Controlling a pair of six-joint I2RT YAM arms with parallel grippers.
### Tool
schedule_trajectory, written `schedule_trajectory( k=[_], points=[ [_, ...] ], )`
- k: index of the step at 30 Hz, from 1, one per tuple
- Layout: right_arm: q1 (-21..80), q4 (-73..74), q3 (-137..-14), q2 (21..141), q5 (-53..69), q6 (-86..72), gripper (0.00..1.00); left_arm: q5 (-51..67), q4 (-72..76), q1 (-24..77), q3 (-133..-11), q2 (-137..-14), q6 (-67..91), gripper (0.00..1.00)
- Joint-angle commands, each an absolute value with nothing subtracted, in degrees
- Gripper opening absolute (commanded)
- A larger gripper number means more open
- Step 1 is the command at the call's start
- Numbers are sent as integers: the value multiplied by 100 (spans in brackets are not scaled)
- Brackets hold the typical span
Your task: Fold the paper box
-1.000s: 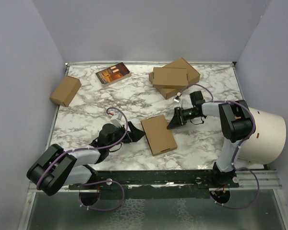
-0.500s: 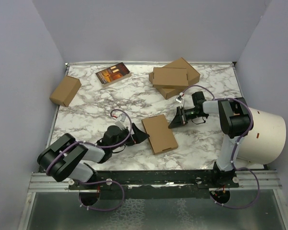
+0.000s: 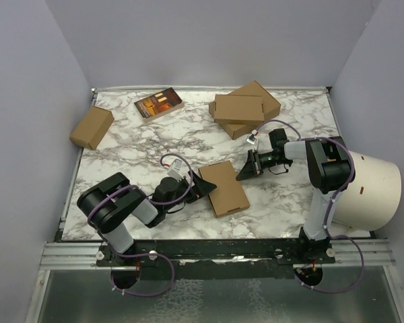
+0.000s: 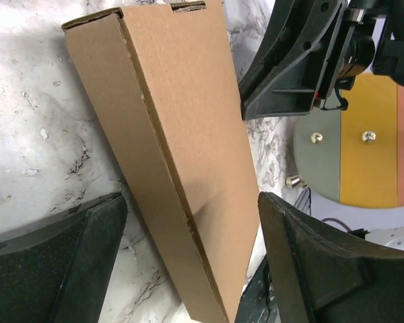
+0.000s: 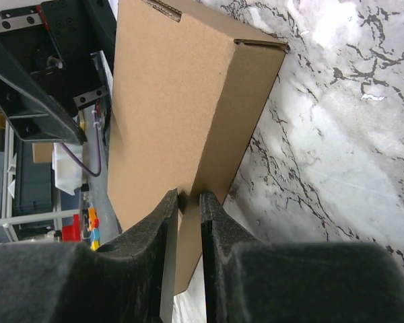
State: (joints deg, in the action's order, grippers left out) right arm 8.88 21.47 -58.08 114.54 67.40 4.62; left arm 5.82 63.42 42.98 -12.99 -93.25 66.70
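The paper box [image 3: 223, 188] lies flat and closed in the middle of the marble table, a thin brown cardboard mailer. My left gripper [image 3: 202, 184] reaches it from the left, low over the table. In the left wrist view the box [image 4: 182, 121] runs between the open fingers of the left gripper [image 4: 192, 202]. My right gripper [image 3: 242, 175] comes from the right. Its fingers [image 5: 168, 222] stand almost together, and the tips of the right gripper [image 5: 188, 195] sit at the top right edge of the box [image 5: 175, 101]. The box's edge shows in the thin gap.
A stacked pair of folded brown boxes [image 3: 242, 108] sits at the back right. A small carton [image 3: 91, 127] lies at the back left, with a dark printed packet [image 3: 159, 104] behind the middle. A white drum [image 3: 370, 192] stands beside the right arm.
My left arm has slid right until its jaws flank the box's left side, and they have narrowed a little. The right gripper's fingers have closed further at the box's right edge.
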Motion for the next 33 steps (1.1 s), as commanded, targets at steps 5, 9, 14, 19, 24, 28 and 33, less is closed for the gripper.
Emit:
schedule_trajectory(
  k=[5,9,14,19,24,28,33],
  points=[
    [819,2202,-5832,11718,6140,695,17,288,7273,4421,-1268,-10107,7184,72],
    [822,2201,-5845,11718,6186,704,17,253,7486,4435,-1330,-10307,7166,56],
    [823,2248,-5873,11658,6272,768,19,296,7708,4433,-1362,-10498,7121,41],
    [824,2504,-6032,11461,6459,1078,31,293,7772,4423,-1264,-10372,6952,30],
    [826,2698,-6093,10952,6363,1463,52,187,7039,4305,-1121,-9661,6562,24],
    [826,2763,-6108,10553,6296,1665,57,145,5795,4073,-1079,-8629,6208,21],
    [826,2778,-6099,10204,6317,1755,57,279,3627,3445,-1318,-7260,5496,18]
  ],
)
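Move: The paper box lies flat, its middle about 5 cm to the left hand's right, level with it fore and aft and 2 cm lower; the open fingers straddle the box's left long side. The right gripper stands 3 cm ahead and 9 cm to the right, the carton stack roughly 29 cm ahead and 12 cm to the right. From the right hand, whose nearly shut tips are at the box's right long side, the middle is 4 cm left, 3 cm back and 1 cm down. The box's left long side is pinched through its thickness by the left hand, which sinks about 1.5 cm while its fingers close, then keeps hold and draws it up some 4 cm, leftward and a little forward. The right hand, at the opposite side, holds still at first, then opens about halfway and backs off upward by 4 cm, its fingers tilting down some 15 degrees. ##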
